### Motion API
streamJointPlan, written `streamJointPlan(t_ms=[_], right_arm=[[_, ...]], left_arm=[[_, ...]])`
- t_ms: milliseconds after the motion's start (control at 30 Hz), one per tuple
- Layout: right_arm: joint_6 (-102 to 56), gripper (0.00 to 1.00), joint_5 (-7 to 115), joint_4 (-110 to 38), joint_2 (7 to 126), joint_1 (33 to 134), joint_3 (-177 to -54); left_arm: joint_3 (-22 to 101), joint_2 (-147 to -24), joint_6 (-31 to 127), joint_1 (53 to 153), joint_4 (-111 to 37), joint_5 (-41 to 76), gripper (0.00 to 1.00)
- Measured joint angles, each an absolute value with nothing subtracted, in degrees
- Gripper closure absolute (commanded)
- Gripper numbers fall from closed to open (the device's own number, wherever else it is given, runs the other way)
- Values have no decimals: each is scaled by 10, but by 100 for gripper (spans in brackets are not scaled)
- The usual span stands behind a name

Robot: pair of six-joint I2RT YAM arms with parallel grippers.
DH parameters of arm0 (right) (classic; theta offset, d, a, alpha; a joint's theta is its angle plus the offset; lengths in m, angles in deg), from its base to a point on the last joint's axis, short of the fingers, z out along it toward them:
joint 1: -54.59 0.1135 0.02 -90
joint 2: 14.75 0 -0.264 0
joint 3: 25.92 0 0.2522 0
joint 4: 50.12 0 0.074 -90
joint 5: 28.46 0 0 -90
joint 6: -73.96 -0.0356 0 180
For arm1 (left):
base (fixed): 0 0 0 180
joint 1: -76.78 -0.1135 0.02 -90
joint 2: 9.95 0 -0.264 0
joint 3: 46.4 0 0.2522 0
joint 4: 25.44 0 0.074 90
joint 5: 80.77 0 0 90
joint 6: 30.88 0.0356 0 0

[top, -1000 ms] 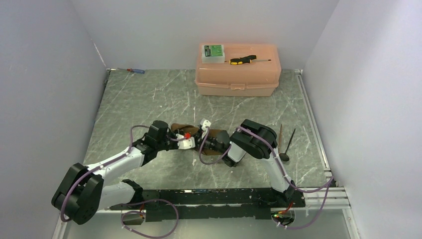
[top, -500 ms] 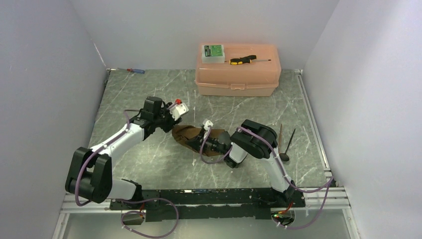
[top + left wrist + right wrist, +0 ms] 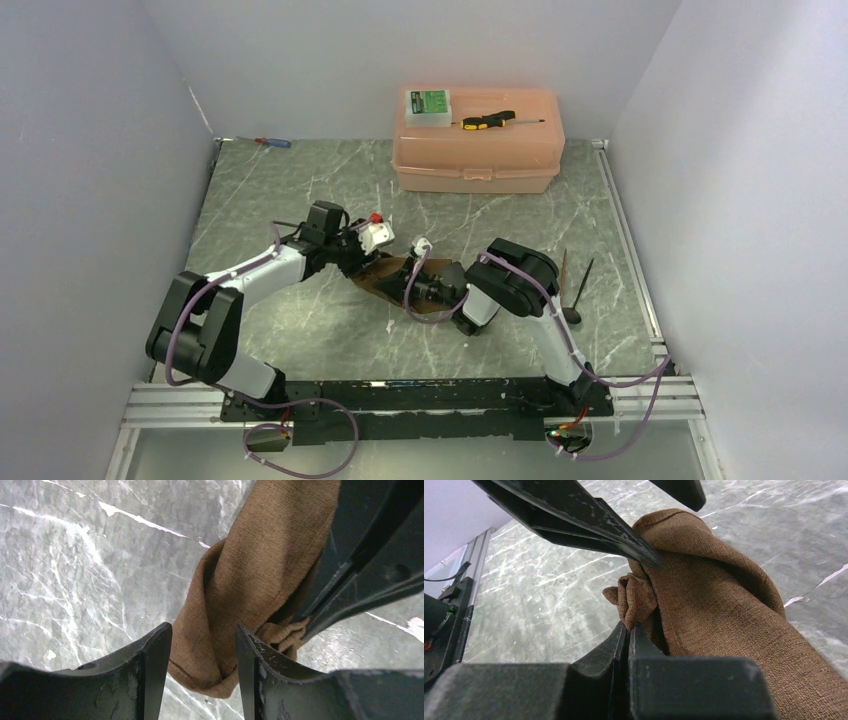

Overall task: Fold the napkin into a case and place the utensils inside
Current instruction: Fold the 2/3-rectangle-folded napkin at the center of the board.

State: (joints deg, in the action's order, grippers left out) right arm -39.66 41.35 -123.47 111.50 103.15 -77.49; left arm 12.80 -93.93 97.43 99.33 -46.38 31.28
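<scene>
The brown napkin (image 3: pixel 372 272) lies crumpled and loosely rolled at the middle of the table. My right gripper (image 3: pixel 408 278) is shut on a bunched fold of the napkin (image 3: pixel 704 595), pinched at the fingertips (image 3: pixel 629 629). My left gripper (image 3: pixel 380 250) hangs over the cloth's left end, open. Its fingers (image 3: pixel 150 655) stand either side of the napkin (image 3: pixel 250 570) without squeezing it. The utensils (image 3: pixel 572 288), thin and dark, lie on the table to the right of the right arm. No case shape shows.
A pink plastic box (image 3: pixel 478 150) stands at the back with a green-lidded box (image 3: pixel 428 105) and a yellow-and-black screwdriver (image 3: pixel 490 120) on top. A blue-and-red screwdriver (image 3: pixel 272 142) lies at the back left corner. Grey walls close in on both sides.
My left gripper opened and let go of the cloth, swung back and left, then returned over the napkin's left end. The right gripper stayed shut on the napkin.
</scene>
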Motion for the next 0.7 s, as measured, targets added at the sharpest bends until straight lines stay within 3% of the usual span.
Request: streamJointPlan(t_ms=[133, 300, 433, 500, 700], right_arm=[[-407, 100, 405, -1234, 1113, 1031, -776], [-422, 100, 398, -1234, 1108, 1029, -776], [-433, 100, 389, -1234, 1107, 1026, -776], [-437, 100, 386, -1234, 1107, 1024, -776], [-463, 100, 375, -1229, 1097, 1011, -776]], left_arm=[[127, -957, 986, 999, -442, 302, 46], [123, -976, 1002, 1005, -414, 279, 58], [122, -998, 1011, 1006, -405, 269, 78], [122, -1002, 1015, 1006, -406, 269, 96], [122, -1002, 1017, 1011, -404, 267, 97]])
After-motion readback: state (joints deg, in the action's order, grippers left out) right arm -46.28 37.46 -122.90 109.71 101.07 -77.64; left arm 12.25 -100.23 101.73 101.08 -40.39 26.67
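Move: The far-left folded edge of the napkin lies just below the left hand's half-open fingers, about 2 cm ahead and 3 cm down. The bunched napkin corner, held in the shut right fingers, sits some 5 cm back and 4 cm to the right, about 3 cm lower; the folded napkin's middle is about 3 cm back and 9 cm right, some 6 cm down. From the right hand, that folded edge is about 7 cm ahead, 4 cm left and level. The left hand sinks about 3 cm towards the napkin's far-left folded edge, easing forward about 1.5 cm on the way, then stays low while its half-open fingers close fully and pinch the raised fold beside the right fingers. The right hand keeps its shut grip on the bunched corner, rising about 1.5 cm and rolling some 5 degrees. ##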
